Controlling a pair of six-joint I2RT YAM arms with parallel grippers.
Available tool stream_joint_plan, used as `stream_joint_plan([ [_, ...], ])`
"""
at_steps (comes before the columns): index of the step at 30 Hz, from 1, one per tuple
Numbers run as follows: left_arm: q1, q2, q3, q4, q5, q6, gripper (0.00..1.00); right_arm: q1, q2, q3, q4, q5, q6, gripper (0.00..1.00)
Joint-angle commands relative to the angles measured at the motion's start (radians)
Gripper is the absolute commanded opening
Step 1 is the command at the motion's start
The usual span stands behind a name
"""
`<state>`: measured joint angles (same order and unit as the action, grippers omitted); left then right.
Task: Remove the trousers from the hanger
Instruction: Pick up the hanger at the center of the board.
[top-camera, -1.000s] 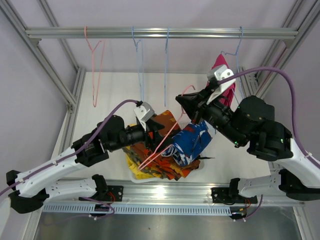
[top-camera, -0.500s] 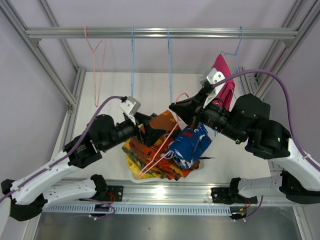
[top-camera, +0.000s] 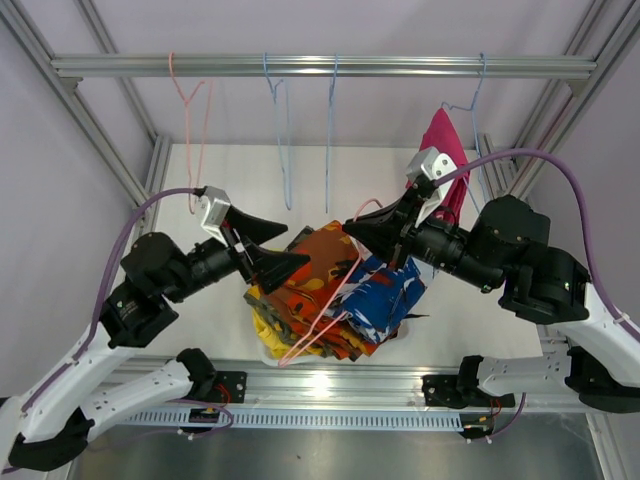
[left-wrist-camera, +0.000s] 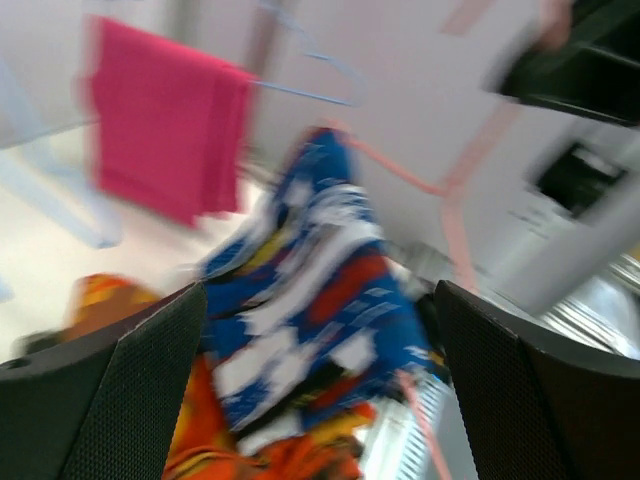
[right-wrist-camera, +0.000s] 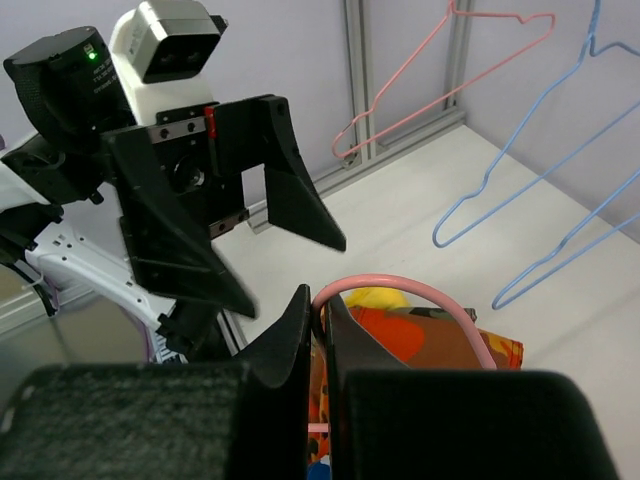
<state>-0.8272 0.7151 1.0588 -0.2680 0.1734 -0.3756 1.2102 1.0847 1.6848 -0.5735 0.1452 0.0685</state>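
Note:
My right gripper (top-camera: 352, 226) is shut on the hook of a pink hanger (top-camera: 318, 310) and holds it over a pile of trousers; the right wrist view shows the hook (right-wrist-camera: 400, 285) pinched between the jaws (right-wrist-camera: 322, 305). Blue-white-red trousers (top-camera: 385, 295) hang against that hanger, and I cannot tell if they are on its bar. Orange-black trousers (top-camera: 318, 268) and yellow trousers (top-camera: 265, 330) lie beneath. My left gripper (top-camera: 298, 243) stands wide open and empty just left of the pile, its view blurred (left-wrist-camera: 320, 300). Magenta trousers (top-camera: 445, 160) hang on a blue hanger at the back right.
A metal rail (top-camera: 320, 66) crosses the back. An empty pink hanger (top-camera: 190, 130) and two empty blue hangers (top-camera: 280, 130) (top-camera: 330, 130) hang from it. Frame posts stand at both sides. The two arms face each other closely over the pile.
My left gripper has opened fully and drawn back to the left, away from the pile. The right gripper has kept its grip on the pink hanger and shifted slightly.

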Motion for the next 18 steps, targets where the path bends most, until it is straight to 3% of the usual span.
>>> stream_joint_plan([
  [1, 0.016, 0.041, 0.018, 0.130, 0.406, -0.072, 1.00, 0.000, -0.028, 0.012, 0.060, -0.056, 0.027, 0.00],
  [2, 0.019, 0.055, 0.020, 0.150, 0.557, -0.092, 0.99, -0.001, -0.031, 0.012, 0.060, -0.067, 0.027, 0.00],
  [5, 0.022, 0.116, 0.007, 0.260, 0.789, -0.176, 1.00, 0.000, -0.034, 0.009, 0.061, -0.087, 0.028, 0.00],
  [13, 0.023, 0.191, -0.043, 0.481, 0.975, -0.330, 0.99, 0.000, -0.034, 0.000, 0.075, -0.101, 0.028, 0.00],
  [18, 0.023, 0.250, -0.051, 0.554, 0.992, -0.416, 0.98, -0.001, -0.023, -0.014, 0.086, -0.110, 0.031, 0.00],
])
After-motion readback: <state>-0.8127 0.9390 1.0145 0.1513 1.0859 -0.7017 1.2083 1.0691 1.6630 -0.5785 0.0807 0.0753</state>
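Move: The near arm of the pink hanger, sticking out of the blue trousers towards the robot, lies about 12 cm back and 5 cm right of the left hand, roughly 2 cm lower. From the right hand, which already pinches the hanger by its hook, that arm is some 14 cm back, 4 cm left and 9 cm below. Counted from the left hand, the blue trousers are about 10 cm back, 16 cm right and 10 cm down, and the orange trousers some 7 cm back, 4 cm right and 30 cm down. With its fingers staying wide open, the left hand sweeps back about 11 cm and some 5 cm to the right, nearly level, turning some 50 degrees clockwise so that the fingers point right and slightly back, and eases to a slow creep with the near arm of the pink hanger crossing between the open fingers. The right hand keeps its pinch at the hook and only eases about a centimetre back, holding the hanger out for it. ##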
